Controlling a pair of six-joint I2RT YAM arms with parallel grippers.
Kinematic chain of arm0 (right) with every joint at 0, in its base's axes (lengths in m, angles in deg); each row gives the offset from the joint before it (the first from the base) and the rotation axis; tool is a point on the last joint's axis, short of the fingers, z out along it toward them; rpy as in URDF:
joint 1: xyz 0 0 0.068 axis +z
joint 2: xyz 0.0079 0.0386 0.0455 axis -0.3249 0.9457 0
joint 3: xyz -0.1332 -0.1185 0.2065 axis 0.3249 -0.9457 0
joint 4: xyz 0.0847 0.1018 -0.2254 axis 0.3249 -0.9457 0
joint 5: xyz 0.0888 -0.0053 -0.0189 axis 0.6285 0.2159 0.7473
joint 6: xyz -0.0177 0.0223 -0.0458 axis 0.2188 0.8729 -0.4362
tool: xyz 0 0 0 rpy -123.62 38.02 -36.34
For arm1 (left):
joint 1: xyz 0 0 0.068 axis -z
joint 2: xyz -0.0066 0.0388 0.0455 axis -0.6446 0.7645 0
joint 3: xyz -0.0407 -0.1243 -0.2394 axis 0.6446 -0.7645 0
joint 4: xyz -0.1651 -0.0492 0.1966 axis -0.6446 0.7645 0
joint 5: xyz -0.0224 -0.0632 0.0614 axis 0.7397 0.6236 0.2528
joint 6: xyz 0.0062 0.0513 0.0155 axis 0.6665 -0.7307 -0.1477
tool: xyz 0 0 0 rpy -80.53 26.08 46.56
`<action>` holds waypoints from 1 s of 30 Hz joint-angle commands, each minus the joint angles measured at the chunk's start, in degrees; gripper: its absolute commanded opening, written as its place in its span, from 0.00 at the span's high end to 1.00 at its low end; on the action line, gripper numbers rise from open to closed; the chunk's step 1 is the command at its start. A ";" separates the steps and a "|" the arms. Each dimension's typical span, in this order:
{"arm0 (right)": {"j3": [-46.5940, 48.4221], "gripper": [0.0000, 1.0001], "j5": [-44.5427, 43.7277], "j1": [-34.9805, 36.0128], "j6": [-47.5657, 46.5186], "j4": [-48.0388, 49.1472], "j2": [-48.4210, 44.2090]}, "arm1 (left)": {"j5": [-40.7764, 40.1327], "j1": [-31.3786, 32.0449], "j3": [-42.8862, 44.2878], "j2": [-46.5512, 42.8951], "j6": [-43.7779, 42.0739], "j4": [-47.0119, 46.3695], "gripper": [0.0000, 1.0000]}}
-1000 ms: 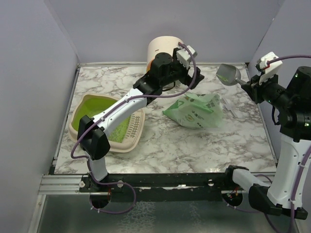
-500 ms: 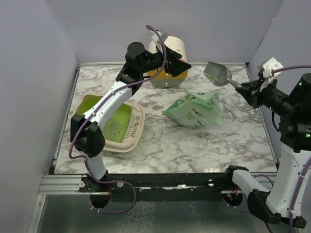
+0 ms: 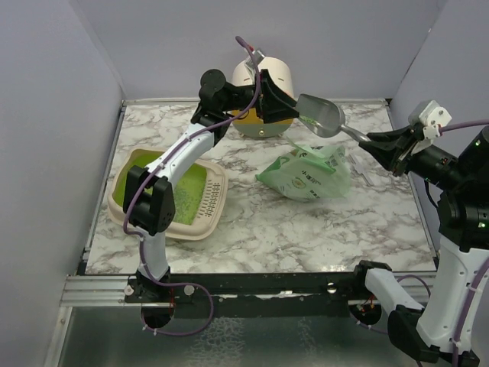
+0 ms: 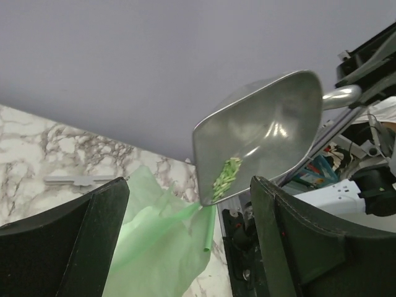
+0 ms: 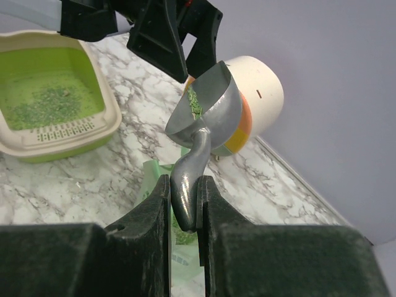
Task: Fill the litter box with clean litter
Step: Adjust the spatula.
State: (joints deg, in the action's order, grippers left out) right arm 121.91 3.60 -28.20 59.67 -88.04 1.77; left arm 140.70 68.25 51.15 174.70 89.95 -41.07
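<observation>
The litter box (image 3: 216, 200) sits at the left of the table, its green floor scattered with green litter (image 3: 182, 202). My right gripper (image 3: 373, 144) is shut on the handle of a grey metal scoop (image 3: 319, 115), held in the air above the mint-green bag (image 3: 309, 174). In the right wrist view the scoop (image 5: 207, 111) holds a small streak of green litter (image 5: 193, 102), and the handle is pinched at my right gripper (image 5: 184, 189). My left gripper (image 3: 290, 107) is raised and open, its tips right beside the scoop's mouth. In the left wrist view the scoop (image 4: 260, 133) hangs just beyond my left gripper (image 4: 189, 235), with nothing between its fingers.
A cream cylinder (image 3: 263, 76) with an orange, yellow and teal face lies at the back, just behind the left gripper. The box (image 5: 62, 133) with its slotted panel shows at the left of the right wrist view. Grey walls close in the table on three sides.
The left arm lifted and swung back in front of the cylinder, its jaws narrowing slightly. The right gripper carried the scoop leftward until its mouth met the left gripper's tips.
</observation>
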 commanded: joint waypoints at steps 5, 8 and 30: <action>-2.93 0.99 5.48 -0.35 1.39 4.92 -1.67 | 5.19 -0.64 2.41 3.94 24.20 -28.84 0.25; -3.64 0.99 5.11 -0.35 1.68 5.44 -1.98 | 6.03 -0.52 3.00 6.10 30.81 -35.52 0.31; -5.10 0.99 8.55 -0.35 2.92 6.63 -0.38 | 8.04 -0.54 4.39 8.72 33.40 -34.61 0.42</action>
State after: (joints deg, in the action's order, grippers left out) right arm 115.62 8.67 -28.30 61.77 -84.56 1.05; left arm 147.17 67.95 53.47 183.39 125.52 -77.70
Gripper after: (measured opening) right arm 0.140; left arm 0.594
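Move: The spatula's scoop, held by its handle in the right fingers with a few litter pellets inside, lies about 6 cm to the left hand's right, 5 cm back and 3 cm above it. From the right hand it is some 10 cm ahead and 10 cm left, nearly level. From the left hand, the litter bag stands about 11 cm ahead, 9 cm right and 41 cm down; the litter box is roughly 5 cm ahead, 39 cm left and 43 cm down. The scoop's front edge is met by the left hand, which comes back about 3 cm, rising slightly, while its wrist turns some 15 degrees clockwise and its open fingers narrow partway around the edge without shutting. Meanwhile the right hand keeps its grip on the handle, sinking about 2 cm and carrying the scoop slightly left towards those fingers. Whether the left pads touch metal can't be seen. ##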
